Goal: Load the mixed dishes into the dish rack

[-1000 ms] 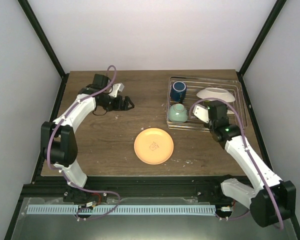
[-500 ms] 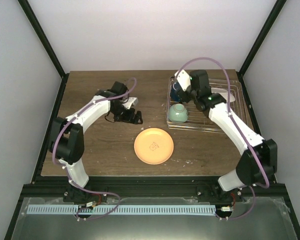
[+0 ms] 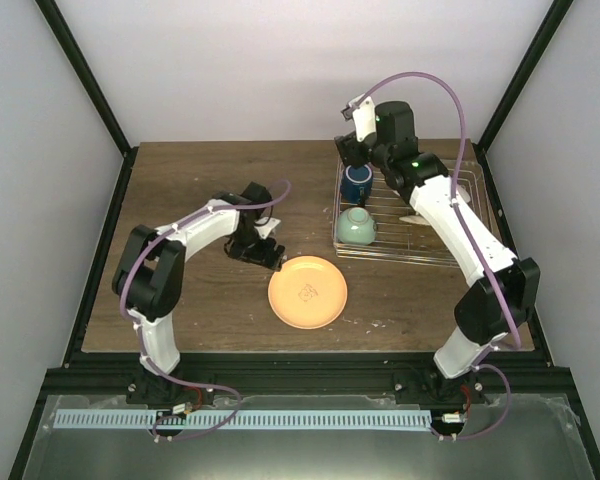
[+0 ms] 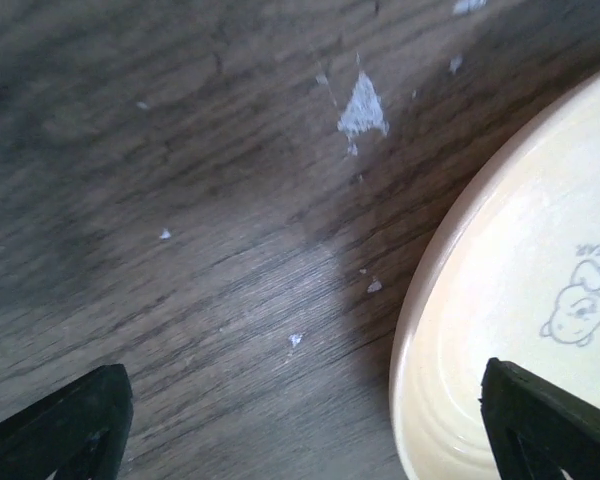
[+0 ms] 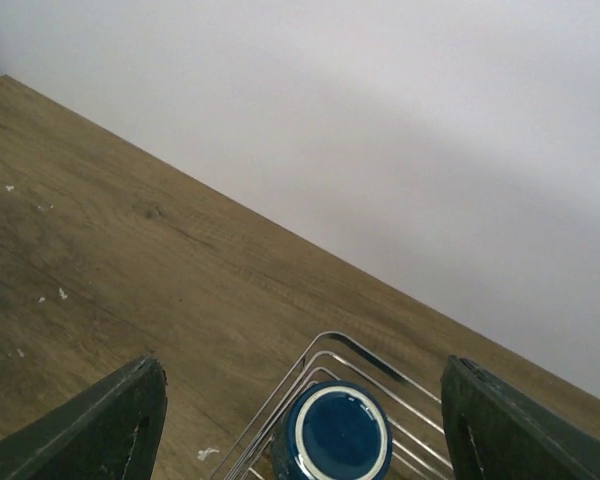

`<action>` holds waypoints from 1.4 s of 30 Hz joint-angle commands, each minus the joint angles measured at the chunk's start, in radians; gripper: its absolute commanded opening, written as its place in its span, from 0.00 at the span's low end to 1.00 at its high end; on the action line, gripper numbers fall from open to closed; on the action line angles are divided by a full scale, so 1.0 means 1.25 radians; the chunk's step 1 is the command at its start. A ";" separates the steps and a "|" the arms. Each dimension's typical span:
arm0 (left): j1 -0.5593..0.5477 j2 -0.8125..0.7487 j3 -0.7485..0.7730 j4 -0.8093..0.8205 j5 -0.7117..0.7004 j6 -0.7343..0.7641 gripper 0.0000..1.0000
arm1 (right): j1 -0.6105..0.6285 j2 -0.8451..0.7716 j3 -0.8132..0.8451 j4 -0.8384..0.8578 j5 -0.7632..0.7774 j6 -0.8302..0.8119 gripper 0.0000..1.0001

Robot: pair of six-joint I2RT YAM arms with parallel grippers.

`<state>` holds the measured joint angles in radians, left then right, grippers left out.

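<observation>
An orange plate (image 3: 308, 292) with a small cartoon print lies flat on the table in front of the dish rack (image 3: 450, 245). My left gripper (image 3: 265, 250) is low at the plate's left rim and open. In the left wrist view one fingertip (image 4: 550, 430) is over the plate (image 4: 500, 300) and the other is over bare wood. A dark blue mug (image 3: 357, 183) and a mint-green bowl (image 3: 355, 226) stand in the rack's left end. My right gripper (image 3: 352, 150) hangs open above the mug (image 5: 335, 435), with nothing between its fingers (image 5: 100, 430).
The wooden table (image 3: 200, 290) carries small white flecks (image 4: 363, 108). A black frame post (image 3: 85, 75) and white walls close in the sides and back. The right arm crosses over the middle of the rack and hides what lies there.
My left gripper has come down and a little toward the table's front to the orange plate's rim. My right arm has swung from the rack's front to its far left corner, above the mug.
</observation>
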<state>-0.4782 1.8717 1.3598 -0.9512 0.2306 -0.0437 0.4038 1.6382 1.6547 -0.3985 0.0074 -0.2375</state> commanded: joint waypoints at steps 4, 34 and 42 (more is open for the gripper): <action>-0.058 0.057 -0.015 0.017 0.004 0.035 0.92 | 0.006 0.014 0.025 -0.036 -0.008 0.035 0.76; 0.073 -0.120 0.021 -0.014 0.006 0.044 0.00 | -0.003 0.118 0.127 -0.139 -0.141 0.034 0.77; 0.194 -0.194 0.110 0.007 0.063 0.019 0.00 | -0.003 0.130 0.118 -0.125 -0.435 0.088 0.76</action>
<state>-0.2680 1.6646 1.4277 -0.9699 0.2546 0.0006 0.4004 1.7954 1.7798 -0.5613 -0.2737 -0.1959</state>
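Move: The orange plate's middle lies about 11 cm to the right of the open left hand, 6 cm back towards the robot and 5 cm below; its near rim is almost under the fingers. The green bowl in the rack sits some 22 cm right and 7 cm ahead of that hand, nearly level in height. From the empty right hand the plate is about 22 cm back, 10 cm left and 34 cm below, and the blue mug is 3 cm ahead, 3 cm right and 29 cm below. The orange plate's far-left rim is pinched by the left hand, which sinks about 4 cm while easing back and right, then shuts its fingers. Keeping that hold, it lifts the plate some 13 cm, swinging left and forward as the wrist tips its fingers forward and turns counter-clockwise. The open right hand sinks about 5 cm and late on moves left, turning towards the plate. ##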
